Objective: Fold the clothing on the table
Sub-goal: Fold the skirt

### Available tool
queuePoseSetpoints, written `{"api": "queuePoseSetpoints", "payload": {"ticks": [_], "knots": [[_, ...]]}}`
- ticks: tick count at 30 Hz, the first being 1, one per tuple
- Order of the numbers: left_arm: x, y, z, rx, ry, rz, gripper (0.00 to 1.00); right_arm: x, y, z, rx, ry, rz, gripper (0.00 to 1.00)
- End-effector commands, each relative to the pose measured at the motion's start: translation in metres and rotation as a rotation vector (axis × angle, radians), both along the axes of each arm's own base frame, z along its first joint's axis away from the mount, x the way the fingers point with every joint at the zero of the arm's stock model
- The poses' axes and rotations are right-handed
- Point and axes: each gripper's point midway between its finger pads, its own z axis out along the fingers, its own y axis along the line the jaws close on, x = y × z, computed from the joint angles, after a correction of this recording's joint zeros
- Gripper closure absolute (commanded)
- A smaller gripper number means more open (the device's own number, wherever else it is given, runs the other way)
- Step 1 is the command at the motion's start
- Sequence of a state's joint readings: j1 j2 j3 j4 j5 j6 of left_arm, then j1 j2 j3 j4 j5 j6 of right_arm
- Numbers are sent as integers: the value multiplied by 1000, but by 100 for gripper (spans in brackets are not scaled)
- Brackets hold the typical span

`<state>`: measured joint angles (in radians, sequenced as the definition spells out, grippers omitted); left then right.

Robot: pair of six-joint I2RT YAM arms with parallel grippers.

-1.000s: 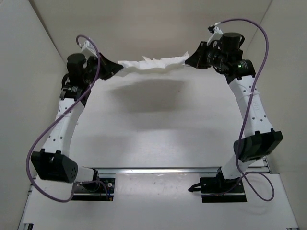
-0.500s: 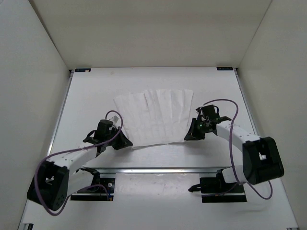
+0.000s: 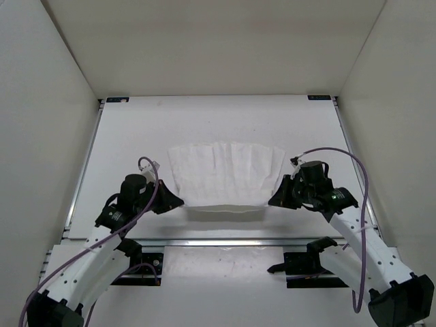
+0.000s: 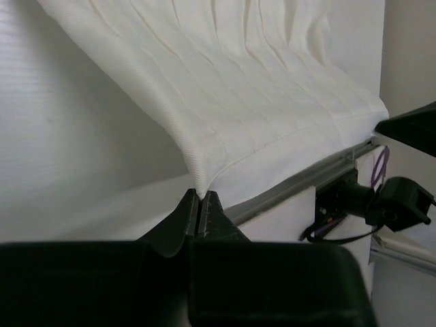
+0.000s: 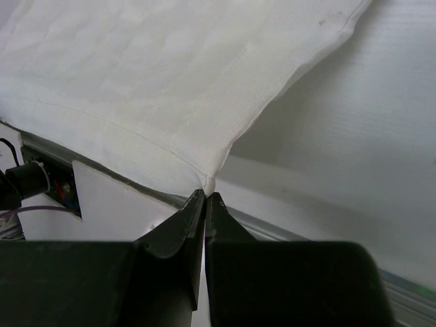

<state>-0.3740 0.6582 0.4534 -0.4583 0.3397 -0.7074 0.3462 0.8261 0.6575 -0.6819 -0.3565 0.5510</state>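
Note:
The clothing [image 3: 227,170], a white ribbed fabric piece with lengthwise creases, is stretched between my two grippers over the near part of the table [image 3: 136,129]. Its far edge rests on the table and its near edge sags between the two held corners. My left gripper [image 3: 178,202] is shut on the near left corner of the clothing [image 4: 225,88], pinched at the fingertips [image 4: 199,193]. My right gripper [image 3: 273,200] is shut on the near right corner of the clothing [image 5: 157,75], with a small nub of fabric between its tips [image 5: 206,193].
White enclosure walls [image 3: 48,102] stand on the left, right and back of the table. A metal rail [image 3: 225,240] runs along the near edge, with both arm bases [image 3: 136,264] bolted just on its near side. Purple cables [image 3: 354,170] loop off both arms.
A second ago both arms held the clothing bunched high at the back. They have since swung it down and toward the near edge, where it now lies spread, and drawn it slightly nearer.

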Motion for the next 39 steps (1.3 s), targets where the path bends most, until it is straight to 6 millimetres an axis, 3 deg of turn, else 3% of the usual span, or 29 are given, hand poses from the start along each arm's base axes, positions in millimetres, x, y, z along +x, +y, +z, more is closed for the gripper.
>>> {"api": "queuePoseSetpoints", "payload": {"ticks": [1, 7, 10, 12, 14, 16, 18, 19, 20, 21, 22, 23, 24, 25, 26, 27, 28, 30, 31, 32, 33, 34, 37, 39], "knots": [[-26, 1, -2, -4, 53, -18, 100, -26, -9, -4, -18, 61, -8, 99], [-31, 2, 32, -96, 11, -5, 100, -50, -8, 11, 40, 101, 3, 100], [-12, 4, 37, -95, -9, 37, 100, -37, -14, 24, 26, 80, 7, 100], [7, 6, 40, -108, -27, 61, 100, -17, -20, 33, 20, 58, 11, 100], [34, 10, 54, -146, -91, 99, 100, 14, -25, 46, 27, 5, -25, 100], [62, 13, 56, -161, -86, 159, 100, 42, -24, 55, 21, -26, -22, 100], [93, 19, 68, -158, -142, 205, 100, 88, -24, 61, 43, -53, -48, 100], [109, 20, 63, -144, -119, 218, 100, 101, -23, 50, 56, -8, -56, 100], [131, 21, 62, -139, -113, 231, 100, 124, -27, 59, 69, -60, -77, 100], [146, 20, 71, -138, -143, 230, 100, 149, -30, 54, 73, -52, -99, 100], [160, 19, 53, -121, -98, 226, 100, 174, -33, 50, 63, -51, -113, 100], [180, 18, 41, -116, -64, 238, 100, 187, -36, 45, 42, -48, -120, 100], [198, 16, 53, -147, -102, 234, 100, 207, -32, 40, 27, -46, -96, 100], [211, 11, 37, -172, -66, 222, 100, 231, -32, 34, 0, -62, -92, 99], [223, 10, 23, -196, -20, 233, 100, 237, -24, 31, 19, -61, -51, 100], [235, 3, 33, -221, -48, 216, 100, 250, -18, 35, 17, -89, -10, 100], [241, 0, 17, -221, -6, 209, 100, 256, -4, 38, 20, -130, 56, 100], [251, -6, 4, -222, 24, 189, 100, 246, 23, 42, -3, -203, 183, 98], [252, -7, 2, -223, 23, 184, 100, 233, 41, 38, -38, -248, 280, 86], [251, -8, -2, -224, 31, 180, 100, 227, 46, 43, -88, -302, 320, 79], [252, -7, -3, -224, 29, 184, 100, 211, 65, 33, -107, -306, 375, 66], [250, -6, -6, -224, 31, 190, 100, 194, 82, 30, -105, -334, 436, 60], [249, -6, -7, -219, 31, 189, 100, 154, 125, 21, -88, -414, 553, 51], [249, -6, -10, -214, 36, 193, 100, 143, 138, 11, -92, -415, 543, 47]]}}
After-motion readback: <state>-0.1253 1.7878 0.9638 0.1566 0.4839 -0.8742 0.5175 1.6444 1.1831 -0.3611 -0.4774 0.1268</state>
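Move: Each hand already pinches one near corner of the skirt, roughly 10 cm above the table. The skirt's far left corner lies about 28 cm ahead of the left hand and 4 cm to its left; its far right corner is some 28 cm ahead of the right hand and 5 cm to its right. The skirt's middle lies about 14 cm ahead of both hands, 13 cm inward from each. The metal rail runs some 8 cm straight behind each. Still pinching the skirt's near corners, both hands draw back 3 to 4 cm, then sweep forward some 27 cm towards the far corners; the left sinks about 6 cm late in the sweep and keeps its grip. The right opens at the far end, lets go, and swings left about 14 cm and back some 9 cm over the cloth, turning roughly 30 degrees counter-clockwise. ##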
